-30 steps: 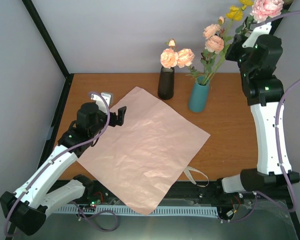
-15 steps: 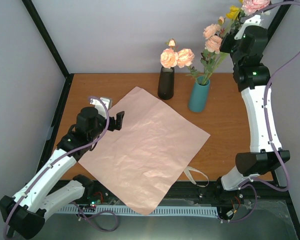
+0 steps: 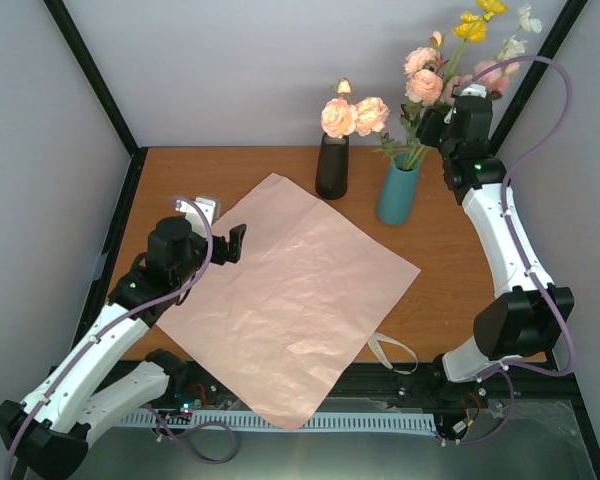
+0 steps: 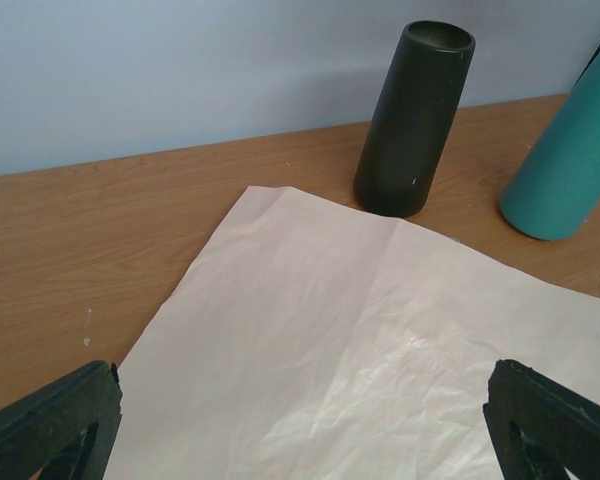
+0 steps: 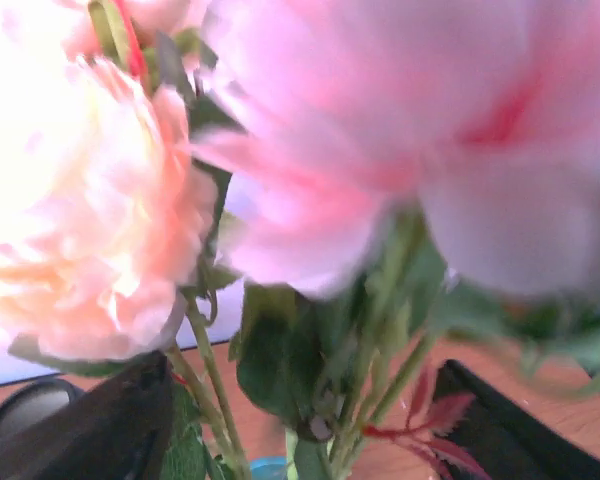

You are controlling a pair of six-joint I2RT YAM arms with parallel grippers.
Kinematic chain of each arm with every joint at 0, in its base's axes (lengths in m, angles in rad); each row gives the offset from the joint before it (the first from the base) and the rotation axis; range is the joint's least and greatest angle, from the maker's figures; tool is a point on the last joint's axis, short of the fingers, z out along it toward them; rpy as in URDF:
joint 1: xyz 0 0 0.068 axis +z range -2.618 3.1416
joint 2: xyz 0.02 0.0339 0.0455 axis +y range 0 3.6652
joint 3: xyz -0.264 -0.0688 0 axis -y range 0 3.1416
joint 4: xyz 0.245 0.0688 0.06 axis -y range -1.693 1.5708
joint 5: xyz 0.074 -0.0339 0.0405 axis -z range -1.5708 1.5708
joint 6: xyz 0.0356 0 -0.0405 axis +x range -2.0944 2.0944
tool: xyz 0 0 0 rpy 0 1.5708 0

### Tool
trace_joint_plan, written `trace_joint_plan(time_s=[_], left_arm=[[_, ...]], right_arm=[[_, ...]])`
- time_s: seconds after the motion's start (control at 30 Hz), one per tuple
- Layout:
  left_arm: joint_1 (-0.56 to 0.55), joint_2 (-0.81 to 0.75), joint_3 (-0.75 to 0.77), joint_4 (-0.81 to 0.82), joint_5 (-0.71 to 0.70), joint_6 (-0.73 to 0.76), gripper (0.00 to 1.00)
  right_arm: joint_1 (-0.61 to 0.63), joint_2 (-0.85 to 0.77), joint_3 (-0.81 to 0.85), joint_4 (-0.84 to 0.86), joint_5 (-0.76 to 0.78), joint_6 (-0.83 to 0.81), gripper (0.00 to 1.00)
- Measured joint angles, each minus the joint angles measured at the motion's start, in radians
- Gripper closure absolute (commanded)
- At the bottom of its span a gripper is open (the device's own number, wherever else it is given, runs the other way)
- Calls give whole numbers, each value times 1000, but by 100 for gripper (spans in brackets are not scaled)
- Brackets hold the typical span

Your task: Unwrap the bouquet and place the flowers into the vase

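Observation:
The pink paper sheet (image 3: 290, 285) of the bouquet lies flat and unwrapped on the table, and its beige ribbon (image 3: 392, 350) lies at the near edge. The flowers (image 3: 430, 80), pink roses with yellow and white blossoms, stand in the teal vase (image 3: 398, 190). Two more roses (image 3: 353, 115) stand in the black vase (image 3: 331, 165). My right gripper (image 3: 435, 128) is up among the teal vase's flowers. In the right wrist view its jaws (image 5: 300, 420) are apart, with green stems (image 5: 375, 400) between them. My left gripper (image 3: 235, 242) hovers open over the paper's upper-left edge (image 4: 300, 430).
The two vases (image 4: 412, 120) (image 4: 570, 150) stand side by side at the back of the wooden table (image 3: 460, 260), near the rear wall. A black frame post (image 3: 90, 75) runs along the left side. The right arm (image 3: 505, 250) arches over the table's right side.
My right arm came down and left from the top corner, bringing pink roses with white blossoms to the teal vase, and its jaws opened. The left arm barely shifted.

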Motion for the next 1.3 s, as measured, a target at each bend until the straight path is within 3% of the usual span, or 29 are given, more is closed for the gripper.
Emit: trace_joint_plan(time_s=[0.27,0.83,1.13,1.3], left_arm=[[0,3,0,-11,0,0,1],[0,14,-28,38,-64,24,1],[27,-76,-288,219,-137,28,0],[135,-146,-443,371,-130,37,1]], right_arm=[[0,-67,-98,-73,-14,98,0],[0,-519,-455,-193,-140,112,0],[0,-791,-838,-74,-156,13,0],[0,-911,-1059,65,-120,-61,0]])
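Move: The teal vase stands about 6 cm to the left of my right hand, 4 cm nearer me and, at its middle, some 26 cm lower; the black vase is roughly 14 cm to the left of it and 6 cm farther out. Pink flower heads hang about 5 cm ahead of this hand, 3 cm right and 6 cm up. From my left hand, the teal vase lies about 15 cm ahead and 39 cm right, 15 cm lower. I spread my already half-open right fingers fully to leave the flower stems and draw the hand back some 20 cm from over the teal vase, sinking about 16 cm, mostly late in the retreat, with small tilts. My left hand, open and empty, almost waits, then drops about 8 cm and swings some 6 cm left, away from the vases, turning counter-clockwise. ##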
